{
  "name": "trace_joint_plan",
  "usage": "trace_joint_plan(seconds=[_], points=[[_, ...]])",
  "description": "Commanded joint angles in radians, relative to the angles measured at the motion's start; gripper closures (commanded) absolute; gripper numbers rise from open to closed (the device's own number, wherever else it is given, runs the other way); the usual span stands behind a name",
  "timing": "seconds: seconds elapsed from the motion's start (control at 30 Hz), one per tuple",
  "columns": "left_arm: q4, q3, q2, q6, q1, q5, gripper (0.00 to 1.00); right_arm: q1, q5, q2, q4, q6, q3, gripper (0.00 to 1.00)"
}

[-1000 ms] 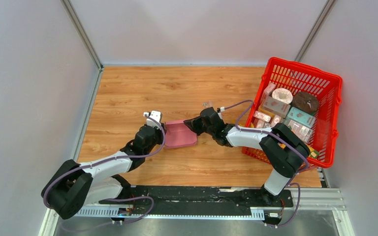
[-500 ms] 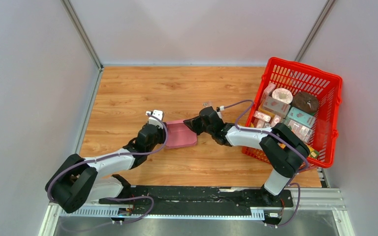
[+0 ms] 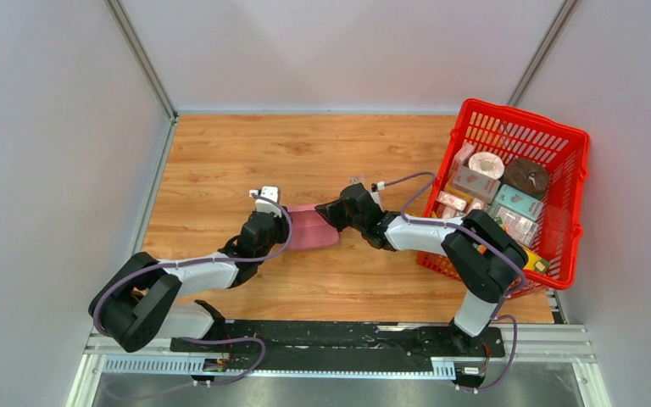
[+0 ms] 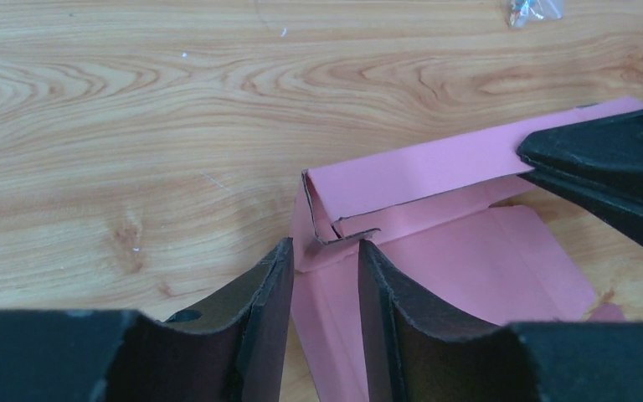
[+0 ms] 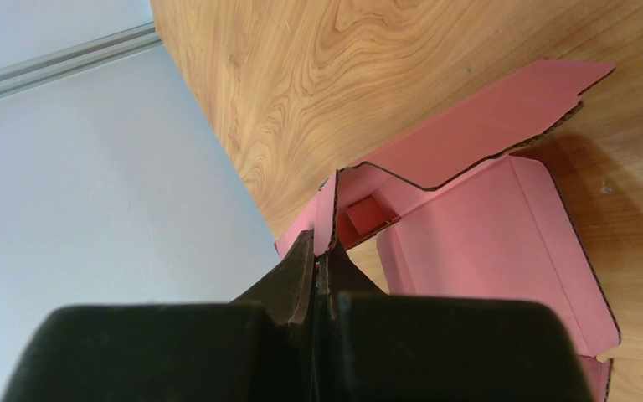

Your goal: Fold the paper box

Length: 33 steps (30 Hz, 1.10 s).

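The pink paper box lies part-folded on the wooden table, its back wall raised. My left gripper is at the box's left end. In the left wrist view its fingers are apart and straddle the left corner of the box, where a small tab is tucked in. My right gripper is at the box's right end. In the right wrist view it is shut on the edge of an upright side wall of the box.
A red mesh basket with several printed cartons stands at the right edge of the table. A small clear scrap lies just behind the right gripper and also shows in the left wrist view. Grey walls surround the table.
My left gripper has barely moved, staying at the box's left end. My right gripper has stayed in place, still holding the box.
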<state>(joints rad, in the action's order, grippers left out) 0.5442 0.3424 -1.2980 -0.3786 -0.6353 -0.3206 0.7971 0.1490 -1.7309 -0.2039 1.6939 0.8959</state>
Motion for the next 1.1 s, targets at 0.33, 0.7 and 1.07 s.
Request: trace_joint_plan(seconds=[0.33,0.7,1.07], points=[[0.106,0.075,-0.103,0.003,-0.072,-0.222,0.86,0.021,-0.002,-0.018,0.064,-0.042,-0.008,1.00],[0.109,0.119,-0.205,0.021,-0.093,-0.279,0.77,0.021,-0.011,-0.013,0.046,-0.030,-0.018,1.00],[-0.081,0.202,-0.296,-0.071,-0.147,-0.531,1.00,0.037,0.004,0.010,0.044,-0.036,-0.028,1.00]])
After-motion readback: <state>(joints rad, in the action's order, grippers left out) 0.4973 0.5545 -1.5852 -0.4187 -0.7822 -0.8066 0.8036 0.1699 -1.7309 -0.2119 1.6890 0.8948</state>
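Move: The left end of the pink paper box's far rim, an open corner, sits about 3 cm ahead of the left gripper's half-open tips and 1 cm below them. The box's open middle is roughly 4 cm back, 6 cm right and 4 cm below the left hand; a small plastic bag lies on the table some 8 cm ahead, 16 cm right, 7 cm lower. From the right hand, already pinching that rim, the corner is about 8 cm left, 1 cm ahead and 2 cm down. The left fingertips come to pinch the rim's left corner, advancing about 3 cm and sinking slightly while the hand turns some 15–20 degrees counter-clockwise and rolls its left side up. They close nearly fully, reopen a little partway, then shut again. The right hand stays put, keeping its closed pinch on the same rim. ##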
